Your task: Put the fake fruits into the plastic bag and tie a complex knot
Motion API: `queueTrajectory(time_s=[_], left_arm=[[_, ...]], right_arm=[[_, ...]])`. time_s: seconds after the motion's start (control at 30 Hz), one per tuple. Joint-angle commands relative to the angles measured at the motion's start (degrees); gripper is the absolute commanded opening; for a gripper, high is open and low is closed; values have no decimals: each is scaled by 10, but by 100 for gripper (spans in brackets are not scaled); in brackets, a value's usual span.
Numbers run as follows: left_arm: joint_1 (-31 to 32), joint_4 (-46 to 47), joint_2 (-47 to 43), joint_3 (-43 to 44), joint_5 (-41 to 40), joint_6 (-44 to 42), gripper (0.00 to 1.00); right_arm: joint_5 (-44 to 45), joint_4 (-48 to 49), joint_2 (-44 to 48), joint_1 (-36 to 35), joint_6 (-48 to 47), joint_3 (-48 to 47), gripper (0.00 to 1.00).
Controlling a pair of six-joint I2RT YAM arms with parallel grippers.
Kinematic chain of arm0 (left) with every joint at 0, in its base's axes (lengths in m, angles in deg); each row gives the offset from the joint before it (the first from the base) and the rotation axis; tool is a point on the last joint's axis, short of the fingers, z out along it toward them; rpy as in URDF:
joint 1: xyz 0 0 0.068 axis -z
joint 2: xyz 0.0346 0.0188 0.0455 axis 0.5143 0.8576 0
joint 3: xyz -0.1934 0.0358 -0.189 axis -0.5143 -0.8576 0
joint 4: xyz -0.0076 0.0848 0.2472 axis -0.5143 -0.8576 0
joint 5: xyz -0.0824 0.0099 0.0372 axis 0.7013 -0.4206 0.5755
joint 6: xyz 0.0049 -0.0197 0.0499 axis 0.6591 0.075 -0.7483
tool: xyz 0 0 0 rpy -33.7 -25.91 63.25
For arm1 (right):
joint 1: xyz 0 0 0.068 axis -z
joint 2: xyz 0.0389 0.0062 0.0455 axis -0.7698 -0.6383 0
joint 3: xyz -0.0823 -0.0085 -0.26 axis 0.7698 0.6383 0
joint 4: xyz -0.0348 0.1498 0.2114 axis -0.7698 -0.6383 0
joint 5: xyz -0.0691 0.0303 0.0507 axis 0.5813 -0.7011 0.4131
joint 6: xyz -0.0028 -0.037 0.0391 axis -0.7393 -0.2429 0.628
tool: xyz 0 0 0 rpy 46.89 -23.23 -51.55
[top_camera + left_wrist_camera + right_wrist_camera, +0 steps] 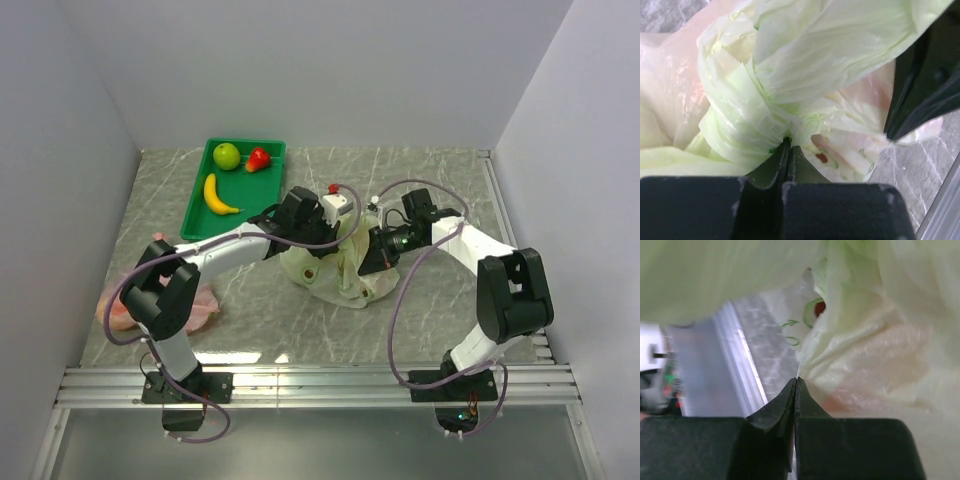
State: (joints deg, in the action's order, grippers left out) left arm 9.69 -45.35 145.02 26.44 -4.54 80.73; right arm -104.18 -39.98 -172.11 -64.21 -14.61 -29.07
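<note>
The plastic bag (325, 272), pale green and bunched, lies mid-table between both arms. My left gripper (787, 141) is shut on a twisted neck of the plastic bag (740, 115); it shows from above as the left gripper (345, 238). My right gripper (796, 381) is shut, its tips pinching the bag's edge (850, 360), and reaches in from the right as the right gripper (368, 262). Orange-pink tints of fruit show through the film (872, 97). A green apple (227, 155), a small red fruit (258, 159) and a yellow banana (217, 195) lie in the green tray (270, 185).
A pink plastic bag (205, 310) lies crumpled at the left, near the left arm's base. A metal rail (320, 380) runs along the near table edge, and grey walls close off the left, back and right.
</note>
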Motion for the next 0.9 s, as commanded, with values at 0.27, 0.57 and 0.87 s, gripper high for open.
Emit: queueTrajectory(time_s=[0.27,0.57,0.87], left_arm=[[-10,8,12,47,88,-60,0],[-13,12,-11,24,106,-69,1],[-14,7,-23,12,129,-49,1]], right_arm=[[-33,186,128,16,180,59,20],[149,155,158,44,115,7,66],[198,150,24,39,67,-52,77]])
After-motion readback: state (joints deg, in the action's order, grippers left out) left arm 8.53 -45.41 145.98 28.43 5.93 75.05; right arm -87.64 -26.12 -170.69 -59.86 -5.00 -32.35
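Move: The loose bag tail stands about 9 cm ahead of the right hand, about level with it sideways and in height. The twisted bag neck, pinched by the left hand, lies some 4 cm ahead of the right hand and 7 cm to its left; the bag body sits about 5 cm to its left, 1 cm back and 7 cm below. From the left hand, the bag tail is roughly 6 cm ahead and 8 cm to the right, near its own height. Back and a little left goes the right hand at first, about 3 cm with its fingers shut at the bag; then it opens wide, arcs up some 10 cm, forward and to the right, and sinks again over the bag tail, turning clockwise as its spread fingers come down around the tail. The left hand keeps its pinch on the twisted neck, turning about 10 degrees clockwise. ##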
